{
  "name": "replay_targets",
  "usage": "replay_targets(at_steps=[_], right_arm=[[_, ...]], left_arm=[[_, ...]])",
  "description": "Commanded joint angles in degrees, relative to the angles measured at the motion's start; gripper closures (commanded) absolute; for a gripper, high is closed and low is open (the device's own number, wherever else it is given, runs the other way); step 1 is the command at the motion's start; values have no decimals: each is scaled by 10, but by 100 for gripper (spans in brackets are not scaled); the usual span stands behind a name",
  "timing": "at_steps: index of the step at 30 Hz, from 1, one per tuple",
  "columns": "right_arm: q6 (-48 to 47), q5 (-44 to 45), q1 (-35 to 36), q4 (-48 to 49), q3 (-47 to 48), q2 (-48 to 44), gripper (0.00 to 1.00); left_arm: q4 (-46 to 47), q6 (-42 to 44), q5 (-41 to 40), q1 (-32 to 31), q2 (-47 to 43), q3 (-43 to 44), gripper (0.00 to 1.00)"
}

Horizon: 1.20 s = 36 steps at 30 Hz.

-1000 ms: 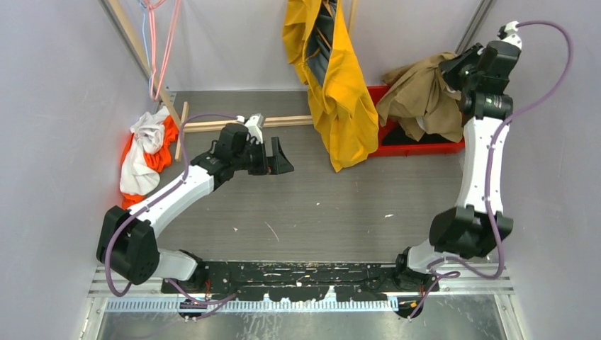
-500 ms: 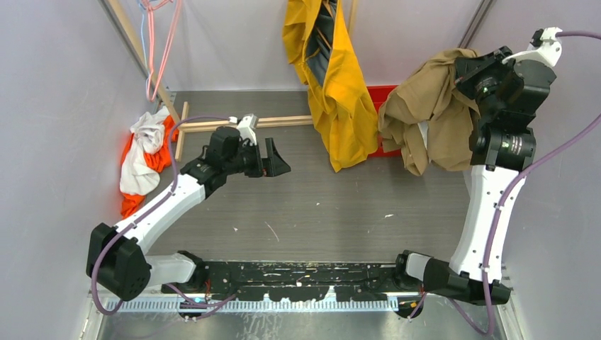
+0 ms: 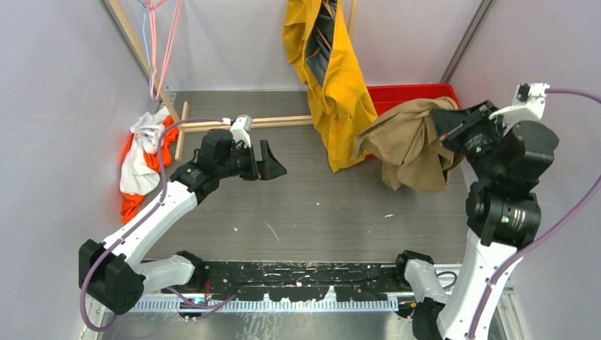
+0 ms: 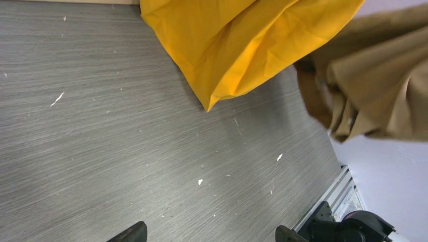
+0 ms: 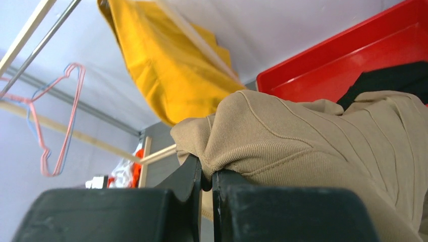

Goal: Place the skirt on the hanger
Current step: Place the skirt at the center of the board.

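The skirt [image 3: 407, 145] is a tan ribbed garment that hangs bunched above the table's right side, in front of the red bin. My right gripper [image 3: 445, 129] is shut on a fold of the skirt [image 5: 313, 146], and the cloth is pinched between the black fingers of that gripper [image 5: 207, 176]. Pink and blue wire hangers [image 3: 159, 49] dangle from a rail at the back left, and the hangers [image 5: 55, 121] also show in the right wrist view. My left gripper [image 3: 273, 159] is open and empty over the table's middle left. That gripper [image 4: 208, 237] faces the skirt [image 4: 383, 91].
A yellow garment [image 3: 340, 92] hangs from the back rail down to the table, left of the skirt. The red bin [image 3: 411, 92] holds dark cloth at the back right. An orange and white cloth [image 3: 145, 152] lies at the left wall beside wooden sticks [image 3: 212, 125].
My right arm has lifted the skirt out of the red bin and carried it forward and left. My left arm has shifted slightly left, its jaws still wide.
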Motion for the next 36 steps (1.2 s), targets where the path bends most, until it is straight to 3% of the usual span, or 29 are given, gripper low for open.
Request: replay_targets(at_steps=[1, 8, 14, 17, 23, 26, 30, 32, 34, 36], right_arm=[[8, -79, 21, -8, 13, -38, 99], [101, -215, 71, 87, -101, -56, 99], [111, -218, 152, 145, -151, -32, 99], [65, -137, 288, 123, -137, 12, 99], [-29, 152, 645, 83, -95, 112, 99], [-52, 299, 740, 98, -101, 162, 99], [-33, 321, 810, 166, -170, 212, 99], [-17, 280, 826, 206, -233, 231, 88], [-4, 224, 828, 248, -293, 217, 57], [4, 205, 828, 268, -337, 173, 41]], left_arm=[[-22, 14, -1, 3, -39, 19, 9], [-61, 8, -25, 3, -85, 26, 9], [-82, 6, -42, 3, -102, 25, 10], [-93, 9, -55, 3, -107, 27, 9], [-135, 19, -86, 3, -132, 41, 9], [-164, 23, -113, 4, -157, 39, 8], [-195, 26, -145, 4, -190, 28, 7], [-206, 29, -156, 4, -196, 20, 7], [-208, 27, -155, 4, -200, 12, 7], [-207, 23, -149, 4, -200, 4, 7]])
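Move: The right hand already holds the tan skirt in shut fingers, high in the air. The board's centre lies about 29 cm to its left, some 2 cm back and 47 cm below. The hanging yellow garment's middle is roughly 20 cm left, 18 cm ahead and a dozen below the right hand. The red bin is 25 cm ahead, 10 cm right and 46 cm down. From the open left hand, the board's centre is about 5 cm back, 7 cm right and 20 cm below. Sweep the right gripper with the skirt some 35 cm left and about 25 cm down, easing back a little, past the near side of the yellow garment to over the board's centre. Swing the fingers round counter-clockwise some 60 degrees and tip them down, then start opening them at the very end. Meanwhile draw the open left gripper left, back and slightly up out of the way. ##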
